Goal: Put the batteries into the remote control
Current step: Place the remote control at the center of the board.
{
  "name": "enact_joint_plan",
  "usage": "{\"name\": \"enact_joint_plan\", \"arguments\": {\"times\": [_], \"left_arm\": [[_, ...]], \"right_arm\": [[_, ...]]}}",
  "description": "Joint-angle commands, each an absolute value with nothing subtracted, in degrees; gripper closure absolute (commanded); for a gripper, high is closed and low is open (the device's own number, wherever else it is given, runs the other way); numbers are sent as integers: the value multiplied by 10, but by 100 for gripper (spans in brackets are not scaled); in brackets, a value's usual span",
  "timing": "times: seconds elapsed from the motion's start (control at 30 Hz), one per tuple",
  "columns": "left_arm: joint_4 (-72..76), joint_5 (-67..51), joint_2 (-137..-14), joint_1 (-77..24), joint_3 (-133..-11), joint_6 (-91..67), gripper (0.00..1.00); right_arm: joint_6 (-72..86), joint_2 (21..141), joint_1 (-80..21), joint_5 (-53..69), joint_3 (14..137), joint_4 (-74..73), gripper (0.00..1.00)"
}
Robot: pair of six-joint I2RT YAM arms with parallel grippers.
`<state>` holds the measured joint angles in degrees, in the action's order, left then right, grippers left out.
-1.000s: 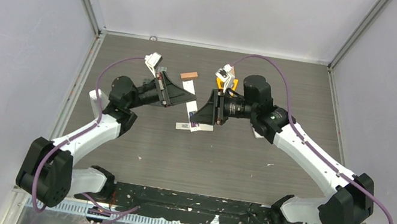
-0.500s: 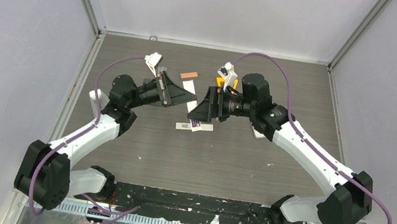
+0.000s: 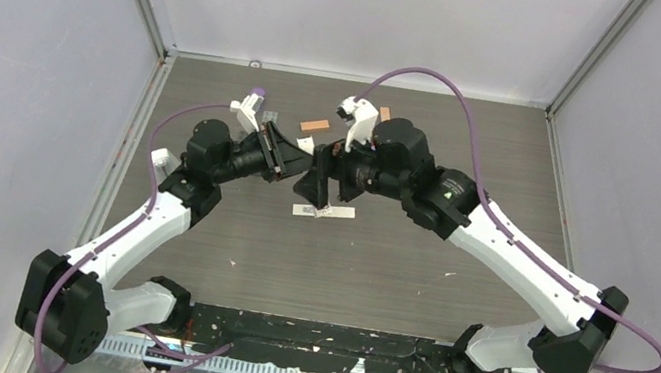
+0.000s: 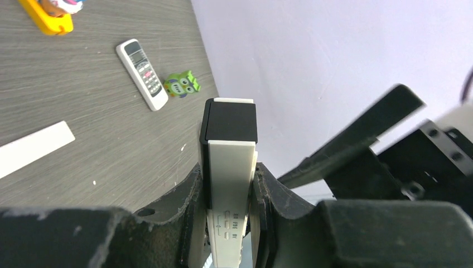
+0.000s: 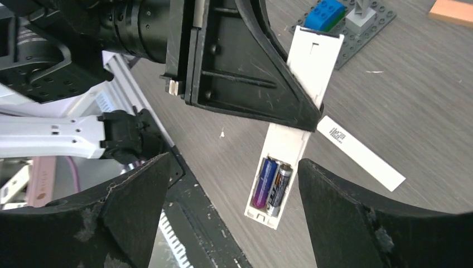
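Observation:
My left gripper [image 4: 228, 178] is shut on the sides of a white remote control [image 4: 231, 162] and holds it above the table. The right wrist view shows the remote control [image 5: 315, 56] from the back, with its compartment open. Two batteries lie side by side in it, one blue-purple [image 5: 265, 181] and one dark [image 5: 280, 187]. My right gripper [image 5: 234, 212] stands wide open around that end, touching nothing. From above, the left gripper [image 3: 291, 155] and right gripper [image 3: 311, 186] almost meet at mid-table.
A white labelled strip [image 5: 362, 153] lies on the table under the remote. Further off are a second remote [image 4: 142, 73], a green owl toy [image 4: 181, 85], a yellow piece [image 4: 47, 14], a grey brick plate [image 5: 357, 28] and orange-brown blocks [image 3: 315, 124].
My right gripper has opened wide and swung left and back toward the left gripper. The left arm has shifted a little with the remote still in its grip.

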<state>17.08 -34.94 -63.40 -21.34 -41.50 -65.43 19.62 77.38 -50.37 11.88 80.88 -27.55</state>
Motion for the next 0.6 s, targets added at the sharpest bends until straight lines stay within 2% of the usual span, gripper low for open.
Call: {"name": "enact_joint_plan", "arguments": {"times": [0.0, 0.13, 0.37, 0.47, 0.57], "left_arm": [[140, -324, -612, -212, -439, -642, 100], [136, -318, -608, -212, -433, -647, 100], [138, -316, -605, -212, -427, -651, 100], [139, -314, -605, -212, -424, -652, 100], [150, -314, -605, -212, -417, -650, 93]], "right_arm": [[143, 814, -539, -16, 864, -328, 13], [130, 853, -555, -39, 893, -346, 19], [124, 883, -570, -81, 908, -366, 24], [134, 887, -570, -84, 907, -367, 40], [146, 894, -570, -90, 916, -383, 55]]}}
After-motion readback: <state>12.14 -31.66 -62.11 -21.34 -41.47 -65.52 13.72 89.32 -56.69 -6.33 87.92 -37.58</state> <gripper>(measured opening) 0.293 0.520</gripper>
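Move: The remote control, held in the left gripper with its battery end hanging back towards the bases, has its middle about 3 cm ahead of the right gripper, 2 cm to its left and 6 cm below. The white strip lies on the table some 3 cm ahead and 29 cm down; the orange block sits about 22 cm ahead, 5 cm left, also on the table. From the left gripper the remote's middle is roughly 3 cm back, 1 cm right and 1 cm lower. Bring the wide-open right gripper down about 7 cm and some 2 cm forward onto the remote control, tipping its fingers roughly 20 degrees farther down. Narrow them from either side of the remote by the batteries, mostly near the end of the descent, without shutting fully. Keep the remote pinched in the left gripper and let that hand sink about 1 cm. ##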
